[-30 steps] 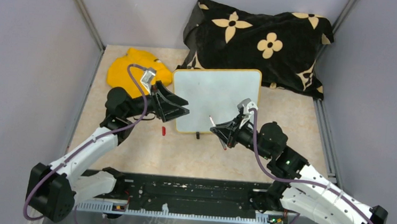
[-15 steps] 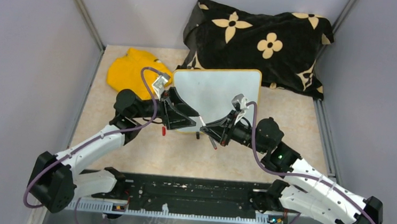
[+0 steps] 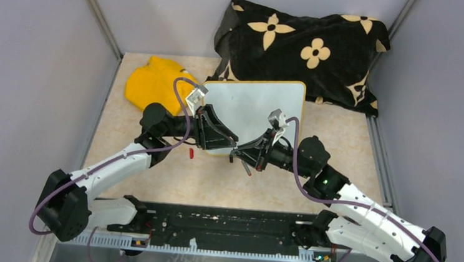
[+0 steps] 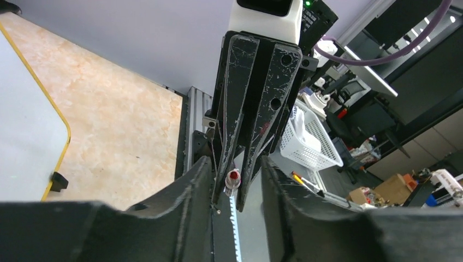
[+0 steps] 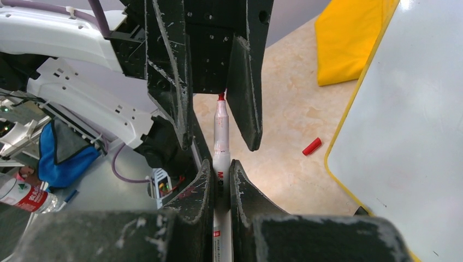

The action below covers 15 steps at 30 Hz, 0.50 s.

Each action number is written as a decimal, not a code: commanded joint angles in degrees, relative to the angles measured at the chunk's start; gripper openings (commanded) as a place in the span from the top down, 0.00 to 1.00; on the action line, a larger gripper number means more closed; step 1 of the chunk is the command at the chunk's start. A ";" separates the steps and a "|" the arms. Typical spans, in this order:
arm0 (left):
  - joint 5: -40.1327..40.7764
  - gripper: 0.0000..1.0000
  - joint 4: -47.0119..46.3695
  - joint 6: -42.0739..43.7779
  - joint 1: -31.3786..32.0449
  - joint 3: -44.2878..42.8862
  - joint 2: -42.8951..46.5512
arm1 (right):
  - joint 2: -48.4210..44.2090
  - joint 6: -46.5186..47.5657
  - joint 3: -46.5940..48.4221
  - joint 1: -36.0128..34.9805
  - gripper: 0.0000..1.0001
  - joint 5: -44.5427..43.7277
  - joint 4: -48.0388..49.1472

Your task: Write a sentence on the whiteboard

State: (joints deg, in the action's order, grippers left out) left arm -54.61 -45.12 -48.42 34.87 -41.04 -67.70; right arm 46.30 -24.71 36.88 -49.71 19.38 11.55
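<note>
The whiteboard (image 3: pixel 253 107) lies flat mid-table with a yellow rim, its face blank white; no sentence is in view. A white marker (image 5: pixel 221 136) with a bare red tip is clamped between the jaws of my right gripper (image 3: pixel 237 154), just off the board's near-left edge. It points at my left gripper (image 3: pixel 229 144). In the left wrist view the red tip (image 4: pixel 233 177) sits between the left gripper's (image 4: pixel 236 164) jaws, which stand apart with a gap on each side. The red cap (image 3: pixel 191 153) lies on the table left of the board.
A yellow cloth (image 3: pixel 152 84) lies at the far left beside the board. A black pillow with tan flowers (image 3: pixel 305 43) fills the back. Grey walls close in both sides, and a black rail (image 3: pixel 221 230) runs along the near edge.
My left gripper has moved right, to the marker's tip, and its jaws have narrowed. My right gripper has carried the marker left to meet it.
</note>
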 commanded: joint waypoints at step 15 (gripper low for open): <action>0.79 1.00 0.52 2.98 2.88 -1.97 -0.24 | -0.86 0.17 2.40 0.09 1.00 0.33 2.74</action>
State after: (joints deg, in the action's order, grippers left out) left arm -54.24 -44.86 -47.46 36.99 -41.56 -68.77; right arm 46.17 -24.73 36.88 -49.71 19.75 11.46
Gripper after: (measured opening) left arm 0.081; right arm 0.047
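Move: Right at the left hand's half-open fingers is the marker's red-nibbed front end, about 1 cm to their right and 1 cm back, nearly level. From the right hand, which already holds the marker's barrel, that end is roughly 2 cm ahead, 1 cm left and 2 cm up. The red cap lies some 15 cm left of the left hand and 6 cm ahead; the whiteboard's middle is about 20 cm ahead and 7 cm right, both roughly 25 cm below. Closing from about half open to nearly shut, the left fingers come together from both sides and pinch the marker's front part just beside the right fingertips. Meanwhile the left hand eases about 1 cm to the right and slightly back, farther over the marker, its wrist all but unturned. The right hand stays in place and keeps its grip on the barrel. ##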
